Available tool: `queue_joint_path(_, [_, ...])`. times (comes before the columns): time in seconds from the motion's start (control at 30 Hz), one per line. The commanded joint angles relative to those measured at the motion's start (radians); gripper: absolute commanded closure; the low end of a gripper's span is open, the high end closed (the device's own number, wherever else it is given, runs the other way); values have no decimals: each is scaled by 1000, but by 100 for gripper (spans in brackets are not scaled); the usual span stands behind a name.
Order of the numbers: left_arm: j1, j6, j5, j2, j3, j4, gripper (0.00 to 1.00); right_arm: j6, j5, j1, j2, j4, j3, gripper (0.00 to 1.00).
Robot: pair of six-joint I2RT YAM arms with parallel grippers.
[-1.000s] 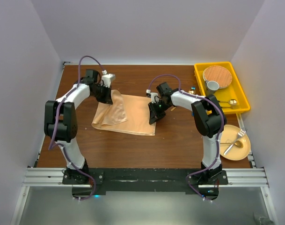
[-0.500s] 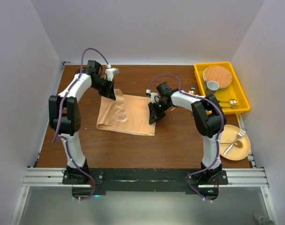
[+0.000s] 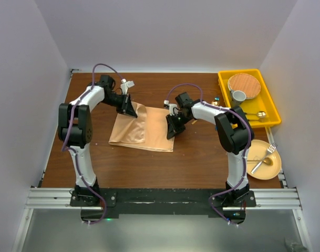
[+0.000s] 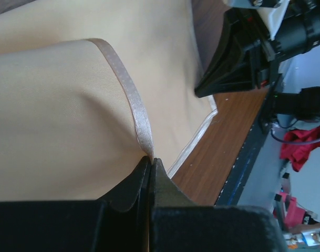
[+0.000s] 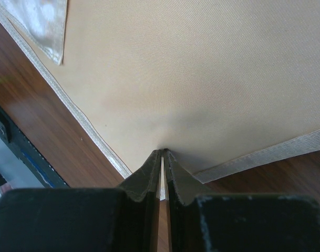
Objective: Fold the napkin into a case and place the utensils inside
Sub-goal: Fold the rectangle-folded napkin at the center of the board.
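Observation:
The peach satin napkin lies mid-table, its left part folded over to the right. My left gripper is shut on the folded flap's hem, jaws meeting at the hem. My right gripper is shut, its fingertips pressing down on the napkin near its right edge. The gold utensils lie far right: a fork and a spoon on a yellow plate, and a spoon in the tray. No case is in view.
A yellow tray at the back right holds a round wood-toned plate and a white cup. Small items lie on the table beside the tray's left side. White walls close in the table on three sides.
My left gripper has carried the napkin's flap rightward, so the folded part now covers more of the cloth. The right gripper has stayed where it was.

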Motion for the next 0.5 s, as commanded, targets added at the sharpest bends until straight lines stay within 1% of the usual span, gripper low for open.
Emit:
queue_joint_path(0.0, [39, -51, 226, 16, -27, 82, 100, -7, 50, 11, 1, 26, -21, 89])
queue_joint_path(0.07, [74, -104, 265, 19, -30, 147, 96, -9, 52, 9, 1, 25, -21, 89])
queue_joint_path(0.1, [84, -155, 274, 19, -36, 181, 94, -9, 52, 11, 1, 26, -22, 89])
queue_joint_path(0.13, [108, -199, 273, 19, -39, 214, 89, -9, 53, 9, 1, 26, -21, 89])
queue_joint_path(0.17, [110, -216, 218, 22, -36, 244, 84, -9, 54, 9, 1, 25, -21, 89])
queue_joint_path(0.23, [110, -222, 143, 36, -19, 237, 77, -3, 47, 9, 1, 26, -24, 89])
queue_joint_path(0.27, [110, -227, 66, 41, -18, 232, 65, -1, 47, 9, 1, 29, -24, 89])
queue_joint_path(0.33, [110, -197, -3, 41, -7, 208, 55, 0, 46, 11, -1, 26, -21, 89])
queue_joint_path(0.37, [111, -192, -107, 33, -7, 202, 47, 0, 46, 12, 1, 28, -19, 89])
queue_joint_path(0.4, [119, -174, -140, 22, -17, 205, 47, 2, 46, 12, 1, 29, -19, 88])
queue_joint_path(0.47, [134, -137, -148, -43, -36, 237, 47, 2, 47, 12, -1, 28, -16, 88])
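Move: The left fingers still pinch the hem of the folded-over flap, above the napkin's middle, which lies about 5 cm back, 3 cm right and 7 cm below them. The napkin's right edge is some 16 cm right and 6 cm back, its left fold about 9 cm left and 3 cm back, both 7 cm down. From the right hand, low at that right edge, the napkin's middle is roughly 12 cm left, 5 cm forward. Left fingers open, freeing the flap's hem, and swing about 5 cm left, 4 forward; right fingertips stay put. ##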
